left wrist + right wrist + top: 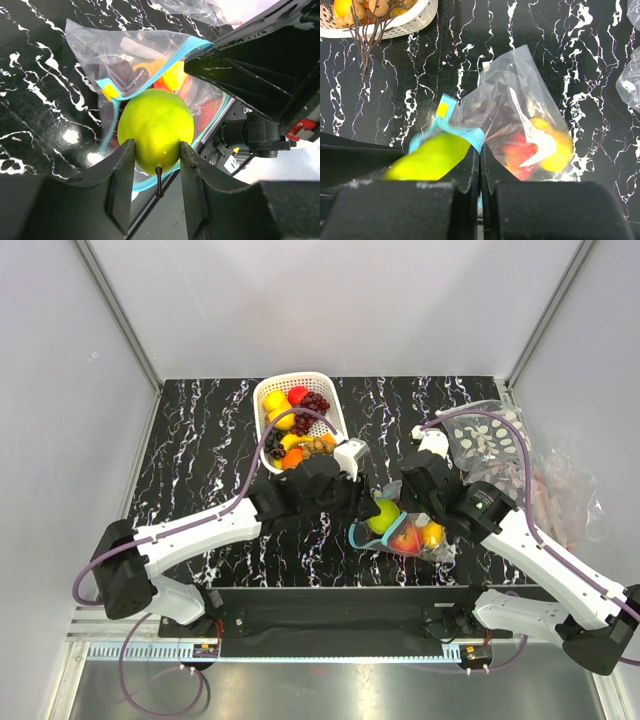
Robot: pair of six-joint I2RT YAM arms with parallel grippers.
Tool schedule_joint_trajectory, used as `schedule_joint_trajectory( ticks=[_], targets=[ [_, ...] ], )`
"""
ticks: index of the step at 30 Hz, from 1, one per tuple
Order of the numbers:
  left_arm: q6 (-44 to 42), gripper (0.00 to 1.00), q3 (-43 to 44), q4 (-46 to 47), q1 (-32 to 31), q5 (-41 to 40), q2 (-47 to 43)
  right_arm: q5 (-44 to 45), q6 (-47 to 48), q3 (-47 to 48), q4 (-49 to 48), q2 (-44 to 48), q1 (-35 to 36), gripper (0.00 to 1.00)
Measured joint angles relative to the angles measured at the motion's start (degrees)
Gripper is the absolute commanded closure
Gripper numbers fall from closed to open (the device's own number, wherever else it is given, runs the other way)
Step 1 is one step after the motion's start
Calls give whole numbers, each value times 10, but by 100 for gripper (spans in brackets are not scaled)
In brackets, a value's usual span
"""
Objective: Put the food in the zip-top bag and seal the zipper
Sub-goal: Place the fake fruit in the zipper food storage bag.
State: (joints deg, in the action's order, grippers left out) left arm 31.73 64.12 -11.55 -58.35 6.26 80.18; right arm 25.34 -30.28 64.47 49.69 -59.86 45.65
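A green round fruit with a brown stem sits between the fingers of my left gripper, which is shut on it at the mouth of the zip-top bag. The bag lies at the table's near middle, with a red apple and a yellow fruit inside. Its teal zipper curves around the green fruit. My right gripper is shut on the zipper edge, holding the mouth up. From above, the left gripper and right gripper meet over the green fruit.
A white slotted basket at the back middle holds more toy fruit, including dark grapes. A clear bag patterned with white ovals lies at the back right, with more crumpled plastic beside it. White walls enclose the table.
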Motion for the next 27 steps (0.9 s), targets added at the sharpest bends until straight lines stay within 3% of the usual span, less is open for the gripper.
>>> schedule_joint_trajectory(
  ticks=[21, 24, 27],
  targets=[
    [55, 81, 0, 153, -69, 29, 130, -24, -9, 0, 17, 9, 0, 100],
    [58, 77, -2, 160, -71, 12, 141, -25, -13, 0, 25, 10, 0, 100],
    [55, 59, -2, 155, -78, -21, 139, -25, -19, 0, 25, 14, 0, 100]
  ],
)
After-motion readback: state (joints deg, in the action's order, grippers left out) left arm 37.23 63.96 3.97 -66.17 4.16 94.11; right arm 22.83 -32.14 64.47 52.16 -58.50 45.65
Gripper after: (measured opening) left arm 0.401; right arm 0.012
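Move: My left hand already has the green fruit at the open mouth of the zipper bag. The middle of that mouth lies about 4 cm to the right, 2 cm back and 5 cm below. Inside the bag, the red apple is some 11 cm right, 2 cm back and 11 cm below, with the yellow fruit about 7 cm farther right of the apple. From my right hand, pinching the zipper edge, the mouth is around 4 cm left, 4 cm back and 5 cm down. I push the green fruit rightward through the blue-edged mouth towards the red apple with my left hand, about 8 cm across and 5 cm down, easing back some 3 cm as I go; the descent pauses midway, then resumes. My left fingers keep their hold on the stem end, while my right hand keeps pinching the zipper edge nearly in place. ##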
